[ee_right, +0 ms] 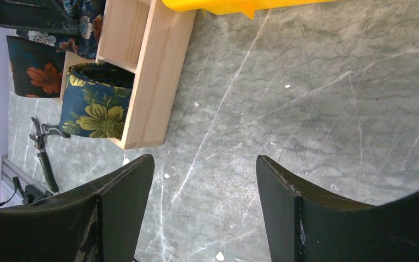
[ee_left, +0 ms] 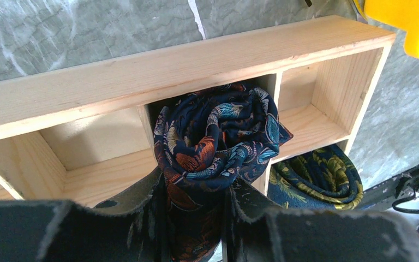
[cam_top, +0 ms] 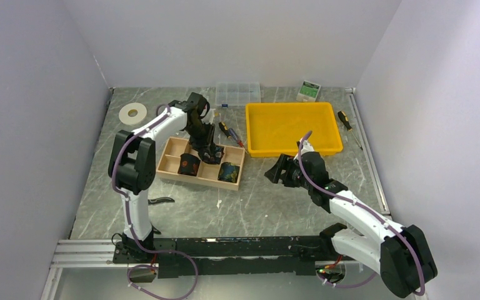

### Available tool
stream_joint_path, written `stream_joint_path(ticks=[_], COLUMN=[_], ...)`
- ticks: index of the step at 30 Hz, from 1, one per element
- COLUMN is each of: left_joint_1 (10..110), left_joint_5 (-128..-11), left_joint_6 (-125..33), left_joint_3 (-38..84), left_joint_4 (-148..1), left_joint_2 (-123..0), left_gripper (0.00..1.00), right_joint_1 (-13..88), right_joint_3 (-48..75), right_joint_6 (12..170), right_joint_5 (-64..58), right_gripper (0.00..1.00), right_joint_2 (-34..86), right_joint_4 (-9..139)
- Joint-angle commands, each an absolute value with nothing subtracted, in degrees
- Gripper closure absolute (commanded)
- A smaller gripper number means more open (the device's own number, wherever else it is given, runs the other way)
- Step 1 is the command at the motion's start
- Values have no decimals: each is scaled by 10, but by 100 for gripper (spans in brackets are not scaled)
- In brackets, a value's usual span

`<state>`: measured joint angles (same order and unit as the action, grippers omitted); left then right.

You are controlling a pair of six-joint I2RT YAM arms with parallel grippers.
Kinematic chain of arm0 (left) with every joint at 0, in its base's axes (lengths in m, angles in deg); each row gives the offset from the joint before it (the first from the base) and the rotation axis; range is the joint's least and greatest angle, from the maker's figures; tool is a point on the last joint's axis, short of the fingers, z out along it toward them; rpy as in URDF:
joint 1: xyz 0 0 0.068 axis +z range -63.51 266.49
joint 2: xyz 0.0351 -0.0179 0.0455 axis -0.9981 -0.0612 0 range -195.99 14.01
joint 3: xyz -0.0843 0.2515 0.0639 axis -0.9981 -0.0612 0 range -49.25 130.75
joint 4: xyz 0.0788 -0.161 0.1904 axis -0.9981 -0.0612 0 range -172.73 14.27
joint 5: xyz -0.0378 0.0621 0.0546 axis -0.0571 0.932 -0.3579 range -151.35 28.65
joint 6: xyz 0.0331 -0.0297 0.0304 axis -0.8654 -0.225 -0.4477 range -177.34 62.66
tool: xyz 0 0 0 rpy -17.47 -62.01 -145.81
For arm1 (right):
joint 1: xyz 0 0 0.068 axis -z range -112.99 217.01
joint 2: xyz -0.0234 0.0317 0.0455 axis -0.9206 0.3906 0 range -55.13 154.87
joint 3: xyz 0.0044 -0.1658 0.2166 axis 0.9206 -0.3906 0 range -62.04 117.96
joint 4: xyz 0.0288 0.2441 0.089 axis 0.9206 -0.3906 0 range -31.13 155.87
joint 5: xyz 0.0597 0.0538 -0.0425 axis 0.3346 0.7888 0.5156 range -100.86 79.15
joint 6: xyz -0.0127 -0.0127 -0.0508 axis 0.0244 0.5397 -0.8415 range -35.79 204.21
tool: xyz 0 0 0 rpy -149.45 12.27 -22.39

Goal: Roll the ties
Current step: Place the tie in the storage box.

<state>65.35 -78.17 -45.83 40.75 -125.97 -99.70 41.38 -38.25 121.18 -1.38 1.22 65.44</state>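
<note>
My left gripper [ee_left: 196,218] is shut on a rolled tie [ee_left: 213,142], a dark navy coil with red, orange and teal leaves. It holds the coil at the middle of the wooden compartment box [ee_left: 169,76]; whether the coil rests on the floor of a compartment I cannot tell. In the overhead view the left gripper [cam_top: 209,150] is over the box [cam_top: 170,170]. A second rolled tie [cam_top: 228,172], with yellow flowers [ee_right: 95,106], stands in the near right compartment. A third tie [cam_top: 189,164], with red flowers [ee_right: 33,73], stands in a near compartment. My right gripper [ee_right: 203,161] is open over bare table, right of the box.
A yellow tray [cam_top: 292,128] lies behind the right gripper [cam_top: 278,172]. A clear organiser box [cam_top: 238,94], a green-white card [cam_top: 310,90] and a tape roll [cam_top: 132,113] sit at the back. Screwdrivers [cam_top: 231,133] lie behind the wooden box. Black pliers [cam_top: 161,201] lie near the left arm.
</note>
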Motion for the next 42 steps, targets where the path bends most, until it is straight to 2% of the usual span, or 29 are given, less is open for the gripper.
stream_joint_path(ticks=[1,7,14,16,19,20,22,26,28,30,32,37,42], left_joint_1=[629,604,578,571,566,565,564,558,557,554,552,546,537], left_joint_5=[-676,-592,-571,-576,-595,-600,-608,-608,-618,-618,-623,-615,-596], left_joint_6=[-448,-412,-398,-403,-409,-410,-412,-412,-412,-410,-411,-408,-386], left_joint_3=[414,419,397,399,397,397,398,407,414,420,418,418,375], left_joint_4=[-1248,-1234,-1189,-1195,-1199,-1201,-1205,-1215,-1219,-1224,-1222,-1232,-1192], left_joint_2=[-1024,-1042,-1040,-1036,-1014,-1005,-984,-949,-934,-919,-901,-875,-777], left_gripper=[97,97,96,86,59,52,45,36,25,20,7,7,6], right_joint_1=[416,416,416,416,417,416,416,416,416,416,417,417,417], right_joint_3=[-383,-385,-392,-391,-389,-388,-387,-384,-383,-379,-377,-372,-355], right_joint_6=[1202,1204,1203,1202,1201,1201,1203,1205,1205,1204,1203,1201,1187], right_joint_5=[-16,-15,-21,-22,-24,-24,-22,-19,-20,-22,-24,-28,-41], right_gripper=[27,26,26,26,26,26,26,26,26,26,26,25,24], right_joint_2=[2,0,-10,-12,-13,-11,-7,-4,-6,-8,-13,-22,-45], right_joint_4=[669,669,662,661,661,661,662,664,662,661,647,636,609])
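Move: The left gripper holds the rolled tie right over its slot, the back-row compartment third from the left: middle some 1 cm right, level fore and aft, about 5 cm below. The yellow-flowered tie sits 6 cm back and 6 cm right of the hand, the orange-flowered tie 4 cm back and 5 cm left, both about 5 cm down. From the idle right hand, that compartment lies roughly 10 cm ahead, 18 cm left, 8 cm below. Lower the left gripper about 2.5 cm, rolling the fingers nearer to vertical, to set the held tie down into the back-row compartment. Then open the fingers wide and lift them off the tie, rising about 10 cm with a slight drift right while the fingertips swing forward. ##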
